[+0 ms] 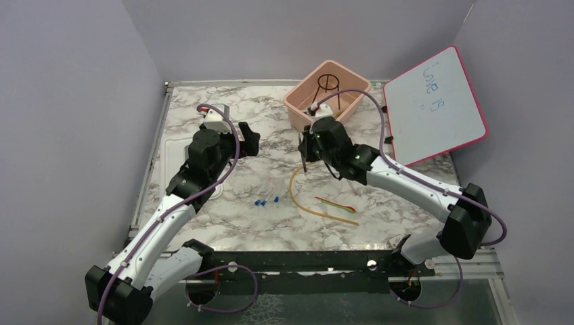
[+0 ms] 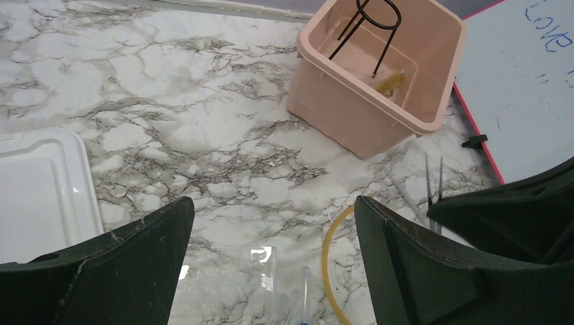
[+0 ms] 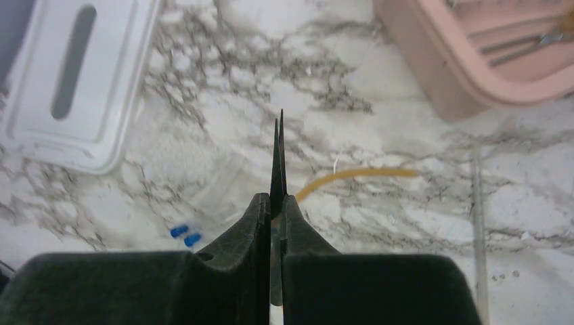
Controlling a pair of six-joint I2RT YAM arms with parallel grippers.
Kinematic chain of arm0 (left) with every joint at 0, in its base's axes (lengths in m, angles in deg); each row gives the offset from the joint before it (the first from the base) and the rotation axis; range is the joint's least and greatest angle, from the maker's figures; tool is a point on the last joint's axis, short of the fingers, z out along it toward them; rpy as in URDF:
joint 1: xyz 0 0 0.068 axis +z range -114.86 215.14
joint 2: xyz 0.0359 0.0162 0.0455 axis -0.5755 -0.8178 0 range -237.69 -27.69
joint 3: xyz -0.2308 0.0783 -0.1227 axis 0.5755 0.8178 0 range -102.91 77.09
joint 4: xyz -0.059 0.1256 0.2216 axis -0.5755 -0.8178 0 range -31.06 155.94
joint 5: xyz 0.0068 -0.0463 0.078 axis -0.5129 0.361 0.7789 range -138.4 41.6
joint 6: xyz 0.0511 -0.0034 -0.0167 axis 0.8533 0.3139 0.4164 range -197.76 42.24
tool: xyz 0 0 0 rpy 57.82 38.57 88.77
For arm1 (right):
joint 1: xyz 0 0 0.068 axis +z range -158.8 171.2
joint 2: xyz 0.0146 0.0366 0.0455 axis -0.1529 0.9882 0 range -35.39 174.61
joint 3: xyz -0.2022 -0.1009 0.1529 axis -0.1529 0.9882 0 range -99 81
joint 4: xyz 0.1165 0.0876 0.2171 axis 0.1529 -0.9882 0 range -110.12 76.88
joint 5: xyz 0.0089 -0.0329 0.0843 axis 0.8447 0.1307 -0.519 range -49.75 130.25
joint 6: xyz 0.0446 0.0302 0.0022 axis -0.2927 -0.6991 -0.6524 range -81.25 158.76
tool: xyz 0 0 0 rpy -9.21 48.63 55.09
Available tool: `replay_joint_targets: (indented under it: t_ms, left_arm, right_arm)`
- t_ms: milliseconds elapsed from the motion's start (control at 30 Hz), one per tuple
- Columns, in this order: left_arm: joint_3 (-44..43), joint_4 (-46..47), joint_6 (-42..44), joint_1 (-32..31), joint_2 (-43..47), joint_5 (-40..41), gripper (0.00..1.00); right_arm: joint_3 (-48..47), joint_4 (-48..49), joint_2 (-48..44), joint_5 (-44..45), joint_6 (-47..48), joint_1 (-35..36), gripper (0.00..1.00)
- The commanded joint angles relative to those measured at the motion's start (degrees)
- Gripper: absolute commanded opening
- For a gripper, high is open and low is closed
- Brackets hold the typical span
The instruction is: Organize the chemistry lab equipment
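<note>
My right gripper (image 1: 306, 147) (image 3: 276, 203) is shut on thin metal tongs (image 3: 278, 156), whose twin points (image 1: 304, 161) (image 2: 433, 181) aim toward the back, above the marble table. Below them curves the long tan rubber tube (image 1: 298, 198) (image 3: 359, 174) (image 2: 327, 267). Small blue-tipped pieces (image 1: 267, 201) (image 3: 185, 234) lie left of the tube. A thin coloured spatula (image 1: 336, 204) lies to its right. The black wire tripod (image 1: 327, 82) (image 2: 376, 24) stands inside the pink bin (image 1: 296, 107) (image 2: 352, 115). My left gripper (image 1: 248, 139) (image 2: 274, 211) hovers open and empty, left of the tongs.
A white lid (image 2: 37, 196) (image 3: 74, 81) lies flat at the table's left, partly under my left arm. The pink-framed whiteboard (image 1: 436, 101) (image 2: 528, 81) leans at the back right. A thin clear rod (image 3: 477, 230) lies right of the tube.
</note>
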Motion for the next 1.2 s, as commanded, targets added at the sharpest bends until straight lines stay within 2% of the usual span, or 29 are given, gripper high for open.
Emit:
replay_joint_targets:
  t_ms: [0,133,267,433,767,1167]
  left_arm:
    - [0.39,1.69,-0.38,0.34,0.72,-1.32,0.91]
    - [0.34,1.65,-0.34,0.34,0.83,-1.22,0.91]
    - [0.35,1.66,-0.25,0.34,0.88,-1.17,0.91]
    - [0.49,1.64,-0.34,0.34,0.89,-1.18,0.91]
    - [0.43,1.47,-0.1,0.34,0.17,-0.58,0.91]
    - [0.37,1.13,0.1,0.34,-0.07,-0.01,0.91]
  right_arm:
    - [-5.79,5.72,-1.66,6.46,0.12,-2.81,0.04]
    - [-11.89,6.17,0.94,10.45,-1.26,-7.96,0.04]
    - [-15.97,5.29,4.27,16.62,-7.88,-14.84,0.03]
    - [-21.65,3.72,11.91,19.08,-13.3,-20.5,0.01]
    - [-38.22,-7.2,31.43,20.03,-20.16,-22.67,0.01]
    - [-47.75,-19.69,42.89,25.0,-29.6,-22.95,0.06]
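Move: The pink bin's middle lies about 23 cm ahead of the right gripper, 11 cm to its right and 10 cm lower; the black tripod stands in the bin, some 6 cm farther out than that middle. The glass rod lies about 2 cm ahead and 14 cm right of this gripper, and the tan tubing's middle 6 cm back and 5 cm right, both some 18 cm below. From the left gripper the bin is roughly 22 cm ahead, 24 cm right and 19 cm down. Keep the right fingers shut on the tweezers and carry them in an arc to the pink bin: reach forward about 24 cm while swinging some 12 cm right, rising first to clear the bin wall, then sinking about 15 cm from the top of the arc over the bin. Turn the wrist clockwise roughly 50 degrees on the way, and don't let go yet. ##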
